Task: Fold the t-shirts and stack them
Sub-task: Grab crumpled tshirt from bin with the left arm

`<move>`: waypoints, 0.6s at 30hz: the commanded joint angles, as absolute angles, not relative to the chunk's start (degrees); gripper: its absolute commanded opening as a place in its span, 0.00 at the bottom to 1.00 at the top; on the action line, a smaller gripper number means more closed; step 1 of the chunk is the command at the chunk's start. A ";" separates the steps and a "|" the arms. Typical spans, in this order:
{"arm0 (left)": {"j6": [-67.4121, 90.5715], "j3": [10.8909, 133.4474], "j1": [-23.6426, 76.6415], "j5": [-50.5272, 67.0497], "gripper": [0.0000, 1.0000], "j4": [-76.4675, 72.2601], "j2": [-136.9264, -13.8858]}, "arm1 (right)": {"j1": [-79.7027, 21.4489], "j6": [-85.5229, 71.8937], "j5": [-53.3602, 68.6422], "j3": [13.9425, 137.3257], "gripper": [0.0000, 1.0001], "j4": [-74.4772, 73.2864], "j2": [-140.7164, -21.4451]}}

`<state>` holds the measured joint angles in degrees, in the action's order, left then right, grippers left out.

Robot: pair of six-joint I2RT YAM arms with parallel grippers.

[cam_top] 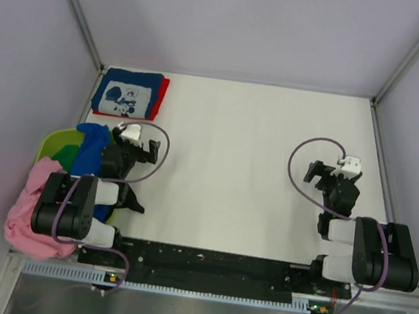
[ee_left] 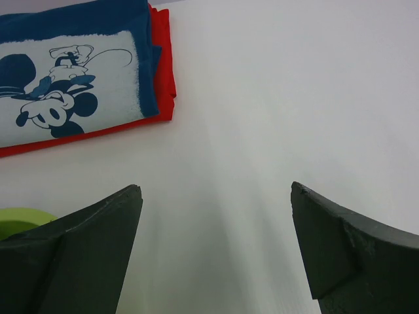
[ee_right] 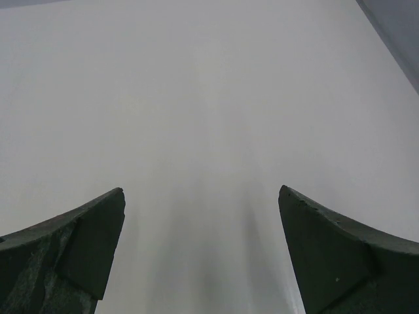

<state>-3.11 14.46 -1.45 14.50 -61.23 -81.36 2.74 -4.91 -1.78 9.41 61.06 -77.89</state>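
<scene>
A folded navy t-shirt (cam_top: 129, 92) with a white cartoon print lies on a folded red t-shirt (cam_top: 164, 90) at the table's far left corner. The left wrist view shows the same navy shirt (ee_left: 72, 72) and red shirt (ee_left: 165, 59) at upper left. A royal blue t-shirt (cam_top: 92, 147), a green one (cam_top: 65, 154) and a pink one (cam_top: 30, 202) are bunched in and over a tub at the left. My left gripper (cam_top: 146, 150) (ee_left: 216, 196) hangs open over bare table, just in front of the stack. My right gripper (cam_top: 322, 175) (ee_right: 201, 196) is open and empty at the right.
The lime-green plastic tub (cam_top: 57, 142) (ee_left: 23, 219) stands at the left edge beside the left arm. The white table (cam_top: 256, 156) is walled in by lilac panels with metal corner posts. Both arm bases sit on a black rail at the near edge.
</scene>
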 commanded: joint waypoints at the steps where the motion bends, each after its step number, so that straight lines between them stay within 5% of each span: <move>1: -3.25 15.38 -1.58 14.50 0.99 -62.84 -80.86 | 2.37 -4.31 -1.05 11.16 0.99 62.67 -77.61; 8: -2.64 15.47 -1.75 15.55 0.98 -62.94 -80.08 | 2.37 -3.87 -0.18 12.56 0.99 56.47 -73.24; 13: -6.32 37.66 -2.02 21.61 0.99 -22.74 -71.37 | 2.37 -9.21 0.95 16.08 0.99 44.91 -58.03; 18: -11.84 60.17 -1.93 33.03 0.99 12.14 -67.78 | 1.76 -17.92 22.28 28.96 0.99 32.31 -53.00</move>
<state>-6.15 45.80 -1.78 22.37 -18.74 -73.78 2.72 -10.07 5.23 16.86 43.57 -55.59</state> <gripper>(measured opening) 0.987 0.987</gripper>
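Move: The bin with the crumpled t-shirts stands behind my left hand on its left. The blue t-shirt in it is about 8 cm left and 11 cm back, some 5 cm lower. The green t-shirt lies some 18 cm left and 6 back of my hand, the black cloth about 12 straight back. The folded stack is roughly 25 cm ahead and 10 left. From my right hand the blue t-shirt is about 65 cm left and 9 back. After holding still at first, I lift both empty, wide-open grippers clear of the table. My left rises about 12 cm while reaching some 5 cm forward, up and away from the bin, turning slightly clockwise. My right goes up about 11 cm, drifting a little left at the end as its fingertips tilt up some 10 degrees. ##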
